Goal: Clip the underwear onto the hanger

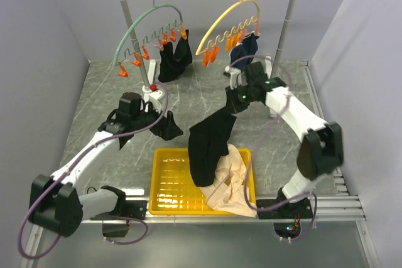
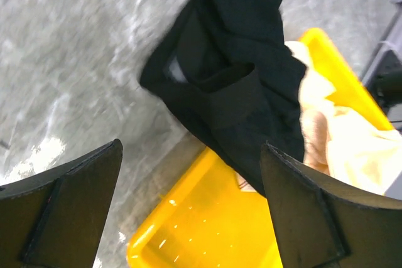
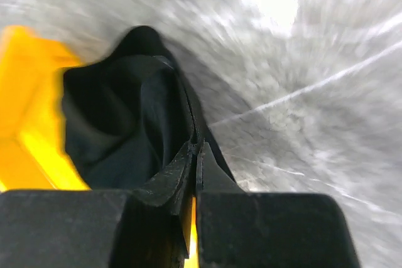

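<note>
My right gripper (image 1: 235, 102) is shut on the top edge of the black underwear (image 1: 210, 145), which hangs from it down into the yellow tray (image 1: 164, 183). In the right wrist view the fingertips (image 3: 196, 147) pinch a fold of the underwear (image 3: 119, 123). My left gripper (image 1: 171, 128) stands open just left of the hanging cloth, nothing between its jaws. Its wrist view shows the underwear (image 2: 232, 73) ahead of the wide-apart gripper (image 2: 191, 147). The pale yellow hanger (image 1: 229, 18) with orange clips (image 1: 210, 56) hangs on the rail above and behind.
A beige garment (image 1: 233, 183) lies in the tray's right half and spills over its front rim. A navy garment (image 1: 248, 48) hangs from the yellow hanger. A green hanger (image 1: 146, 28) at the left carries a black garment (image 1: 174, 58). The rack's posts (image 1: 135, 42) stand behind.
</note>
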`<state>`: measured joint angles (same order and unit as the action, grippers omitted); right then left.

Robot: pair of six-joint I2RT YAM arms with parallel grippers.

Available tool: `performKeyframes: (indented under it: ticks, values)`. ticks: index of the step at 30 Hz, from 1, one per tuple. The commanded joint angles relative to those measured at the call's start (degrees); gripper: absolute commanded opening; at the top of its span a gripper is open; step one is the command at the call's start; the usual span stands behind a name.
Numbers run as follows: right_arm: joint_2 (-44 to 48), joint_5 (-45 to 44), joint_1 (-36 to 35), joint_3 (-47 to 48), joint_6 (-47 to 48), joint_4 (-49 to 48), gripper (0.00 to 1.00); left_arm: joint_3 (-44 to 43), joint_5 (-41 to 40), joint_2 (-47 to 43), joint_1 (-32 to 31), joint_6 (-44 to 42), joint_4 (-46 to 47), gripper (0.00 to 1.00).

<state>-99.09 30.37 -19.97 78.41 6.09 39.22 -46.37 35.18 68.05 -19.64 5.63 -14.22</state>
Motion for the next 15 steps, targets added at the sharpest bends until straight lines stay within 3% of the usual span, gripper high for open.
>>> performKeyframes:
  ticks: [1, 10, 15]
  values:
    - [10.75, 3.29, -0.34, 2.36, 7.61, 2.52, 0.0, 2.24, 5.69, -5.29, 0.04, -0.79, 6.3, 0.97]
    - [21.02, 4.0, -1.66, 6.67, 23.42, 10.35, 0.0, 3.12, 7.71, -7.05, 0.3, -2.46, 12.45, 0.97]
    - [24.73, 3.29, -2.18, 7.45, 25.99, 10.17, 0.0, 5.23, 11.66, -7.67, 0.57, -2.46, 16.59, 0.96]
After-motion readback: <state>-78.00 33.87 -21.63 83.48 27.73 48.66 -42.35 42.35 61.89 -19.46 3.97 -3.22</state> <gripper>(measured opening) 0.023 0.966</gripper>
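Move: My right hand already pinches the top corner of the black underwear, whose middle is about 8 cm back, 8 cm left and 7 cm below. From that hand the yellow hanger's clips are roughly 20 cm ahead, 2 cm left and 12 cm up. My empty left hand has the black underwear's middle 12 cm to its right, 1 cm back and 10 cm below; the yellow tray's middle lies 12 cm back, 8 cm right and 15 cm down. I keep the black underwear's corner pinched in my shut right fingers and hoist it about 14 cm, quickly at first and then easing, while drawing back some 5 cm; the fingertips tip up about 30 degrees and swing a little counter-clockwise. My left hand, still wide open and holding nothing, rises about 4 cm beside the cloth, its fingers also tipping up somewhat. ##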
